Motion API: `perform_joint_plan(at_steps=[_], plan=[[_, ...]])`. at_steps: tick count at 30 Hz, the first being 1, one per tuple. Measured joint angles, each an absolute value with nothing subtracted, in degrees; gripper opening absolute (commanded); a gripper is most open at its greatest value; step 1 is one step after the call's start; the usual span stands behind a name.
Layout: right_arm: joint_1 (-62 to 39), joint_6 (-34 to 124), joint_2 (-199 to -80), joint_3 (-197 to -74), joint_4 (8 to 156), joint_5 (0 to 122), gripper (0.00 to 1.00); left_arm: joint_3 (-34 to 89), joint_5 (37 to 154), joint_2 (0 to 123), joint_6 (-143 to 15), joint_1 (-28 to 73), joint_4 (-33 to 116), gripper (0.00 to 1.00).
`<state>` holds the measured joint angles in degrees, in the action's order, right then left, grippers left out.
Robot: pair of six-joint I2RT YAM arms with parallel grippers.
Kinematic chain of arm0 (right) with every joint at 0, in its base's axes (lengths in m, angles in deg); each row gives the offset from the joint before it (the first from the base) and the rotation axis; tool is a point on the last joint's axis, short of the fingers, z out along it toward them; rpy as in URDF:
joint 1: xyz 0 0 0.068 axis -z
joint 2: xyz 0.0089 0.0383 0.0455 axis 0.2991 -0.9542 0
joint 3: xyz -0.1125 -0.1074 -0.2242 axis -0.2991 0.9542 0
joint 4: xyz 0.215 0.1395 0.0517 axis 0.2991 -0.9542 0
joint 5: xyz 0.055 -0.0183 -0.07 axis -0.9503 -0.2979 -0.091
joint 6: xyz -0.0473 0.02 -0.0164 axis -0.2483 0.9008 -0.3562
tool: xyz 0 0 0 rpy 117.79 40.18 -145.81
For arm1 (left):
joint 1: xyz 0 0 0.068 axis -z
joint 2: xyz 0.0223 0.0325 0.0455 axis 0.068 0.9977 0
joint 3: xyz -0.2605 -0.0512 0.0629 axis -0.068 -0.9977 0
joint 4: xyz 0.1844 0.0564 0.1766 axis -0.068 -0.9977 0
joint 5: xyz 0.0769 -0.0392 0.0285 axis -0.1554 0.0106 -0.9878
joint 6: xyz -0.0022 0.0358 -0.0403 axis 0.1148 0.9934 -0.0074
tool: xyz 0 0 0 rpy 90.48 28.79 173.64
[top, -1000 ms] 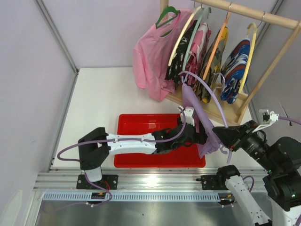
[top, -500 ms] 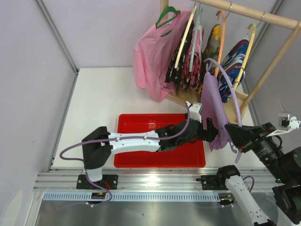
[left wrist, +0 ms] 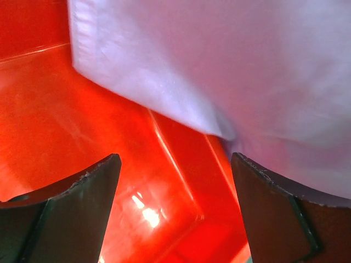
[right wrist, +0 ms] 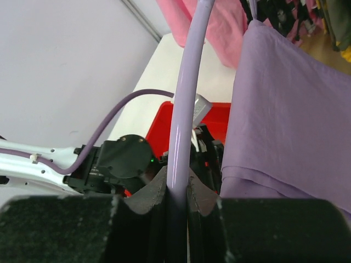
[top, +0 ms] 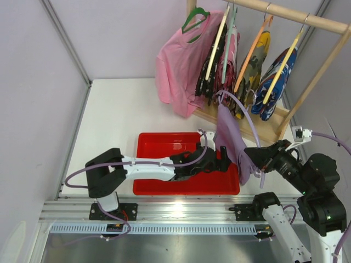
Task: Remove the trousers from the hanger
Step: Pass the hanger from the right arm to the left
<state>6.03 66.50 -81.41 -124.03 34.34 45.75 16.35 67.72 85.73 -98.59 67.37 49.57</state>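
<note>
The pale lavender trousers point(top: 229, 140) hang folded over a lavender hanger point(top: 245, 113) above the right end of the red tray point(top: 159, 142). My right gripper point(top: 256, 160) is shut on the hanger's rod point(right wrist: 189, 98), with the trousers point(right wrist: 285, 120) draped just left of its jaws point(right wrist: 176, 192). My left gripper point(top: 222, 163) is open over the tray, right beside the cloth's lower edge. In the left wrist view the lavender cloth point(left wrist: 219, 66) hangs above and ahead of the open gripper point(left wrist: 175, 208), with nothing between the fingers. A black speckled garment point(top: 204, 76) hangs on the rack.
A wooden rack point(top: 307, 19) at the back right carries a pink shirt point(top: 175, 71) and several patterned garments on hangers. Its base board point(top: 219, 118) lies just behind the tray. Grey walls close in the table on the left and at the back.
The hanger with the lavender trousers swung right, then came back left and lower over the tray's end. The left gripper drew back a little to the left, still open.
</note>
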Motion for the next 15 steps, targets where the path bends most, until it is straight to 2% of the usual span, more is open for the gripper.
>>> perform_joint_plan(at_steps=[15], plan=[[4.6, 72.5, -82.7, -111.9, 46.2, 40.6, 0.0, 1.0, 61.9, 61.3, -99.9, 67.4, 46.0, 0.91]])
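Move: The far end of the lilac hanger, which my empty left hand is to take, is about 16 cm ahead of it, 4 cm to its left and some 23 cm up. The purple trousers hang nearer, roughly 4 cm ahead, 4 cm right and 12 cm up; the red tray's middle is about 14 cm left, 2 cm ahead and 11 cm below. My right hand still pinches the hanger; the left gripper lies about 6 cm ahead of it, 9 cm left and 23 cm lower. I sweep my left hand about 9 cm to the left and some 5 cm up, away from the hanging trousers and over the tray, fingers staying wide open. Meanwhile my right hand keeps its pinch on the hanger and lowers it about 4 cm while easing it forward and left, turning slightly counter-clockwise. ##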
